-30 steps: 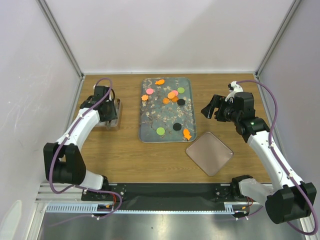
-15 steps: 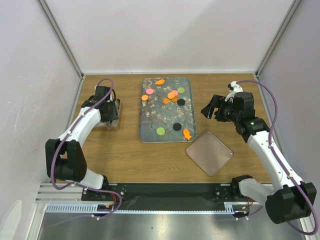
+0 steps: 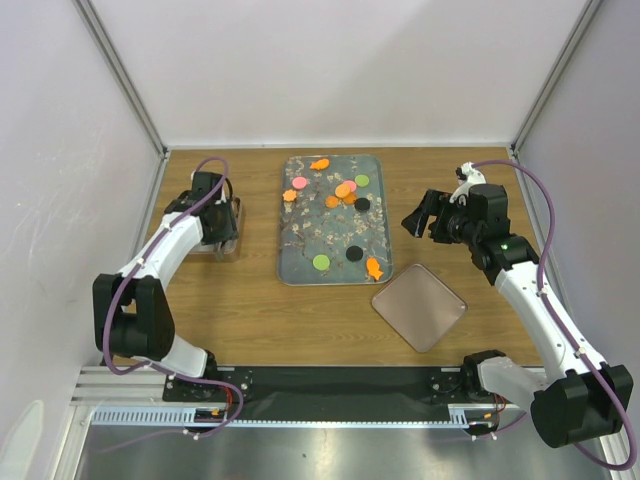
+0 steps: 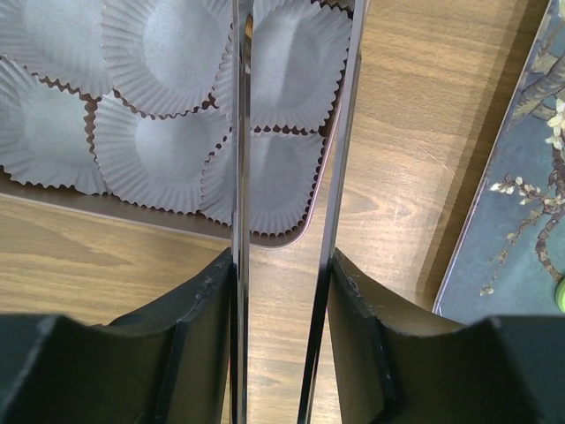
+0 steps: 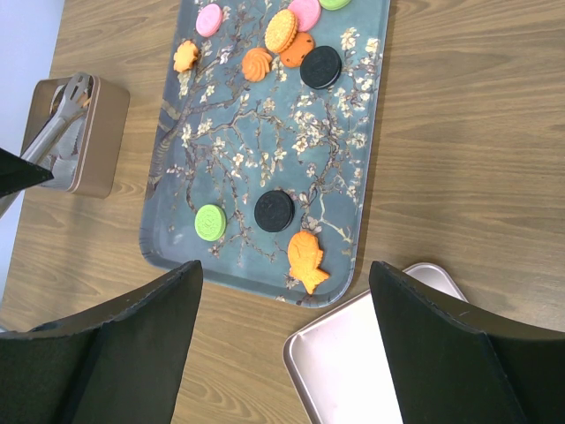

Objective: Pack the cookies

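Observation:
Several cookies lie on the floral tray [image 3: 305, 235]: a pink disc [image 3: 299, 182], a green disc [image 3: 321, 262], a black disc [image 3: 354, 254] and an orange fish [image 3: 374, 268]. The right wrist view shows the green disc [image 5: 209, 221], the black disc [image 5: 274, 210] and the fish [image 5: 306, 256]. My left gripper [image 3: 222, 226] is shut on metal tongs [image 4: 240, 132]. Their blades reach over the paper cups in the box [image 4: 159, 106]. My right gripper [image 3: 418, 220] hangs open right of the tray, empty, its jaws [image 5: 284, 267] framing the tray's near end.
The box [image 3: 216, 243] of white paper cups sits at the left of the table. A flat pinkish square lid [image 3: 419, 306] lies near the tray's front right corner. White walls close off the left, right and back edges.
The left arm has shifted slightly, its elbow drawing back a little. The right arm and the cookies have not moved.

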Controlling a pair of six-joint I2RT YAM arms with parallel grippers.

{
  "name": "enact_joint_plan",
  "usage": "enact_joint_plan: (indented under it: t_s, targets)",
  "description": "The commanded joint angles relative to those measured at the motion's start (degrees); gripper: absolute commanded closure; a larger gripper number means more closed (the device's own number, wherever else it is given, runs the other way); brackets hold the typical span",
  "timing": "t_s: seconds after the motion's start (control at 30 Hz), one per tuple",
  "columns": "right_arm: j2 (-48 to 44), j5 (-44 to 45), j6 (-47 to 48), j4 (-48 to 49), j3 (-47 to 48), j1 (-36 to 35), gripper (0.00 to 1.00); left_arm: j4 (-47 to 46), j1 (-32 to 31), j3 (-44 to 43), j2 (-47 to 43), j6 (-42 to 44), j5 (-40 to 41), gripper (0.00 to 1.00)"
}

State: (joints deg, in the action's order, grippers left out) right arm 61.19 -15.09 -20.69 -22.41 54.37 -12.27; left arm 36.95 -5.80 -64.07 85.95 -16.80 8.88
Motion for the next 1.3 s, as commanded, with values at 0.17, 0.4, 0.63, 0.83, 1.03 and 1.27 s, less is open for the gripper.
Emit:
enact_joint_plan:
  t_s: [0.17,0.4,0.63,0.83,1.03,1.27]
  targets:
    - [-0.4,-0.1,0.9,1.1,0.7,-0.4,0.17,-1.7,0.5,-2.5,-0.5,1.3,0.6,0.50]
    - [-0.3,-0.1,0.9,1.1,0.7,-0.4,0.17,-0.9,0.5,-2.7,-1.9,1.7,-0.3,0.50]
    - [-0.3,-0.2,0.9,1.1,0.7,-0.6,0.17,1.1,0.4,-2.1,-7.5,2.0,-0.7,0.50]
    - [0.0,-0.2,1.0,1.2,0.7,-0.6,0.16,4.8,-2.9,-3.3,-13.6,2.2,0.2,0.50]
    - [0.4,-0.1,0.9,1.2,0.7,-0.8,0.17,7.8,-17.4,-3.8,-16.8,-1.2,4.8,0.51]
    - [0.7,0.1,1.0,1.1,0.8,-0.9,0.17,8.6,-33.2,-0.9,-14.9,-5.2,6.7,0.51]
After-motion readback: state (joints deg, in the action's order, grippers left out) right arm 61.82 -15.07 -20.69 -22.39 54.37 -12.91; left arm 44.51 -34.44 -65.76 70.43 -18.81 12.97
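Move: The left hand holds the tongs over the cookie box, whose middle is about 6 cm ahead and 5 cm left. On the tray, the green cookie lies about 21 cm to the hand's right and roughly level fore and aft; the black cookie is some 8 cm farther right and 2 cm farther out. All are about 9 cm below. From the idle right hand, the green cookie is about 20 cm left, 2 cm ahead and 20 cm below. Still gripping the tongs, the left hand lifts about 8 cm, then swings right and back towards the green cookie. ##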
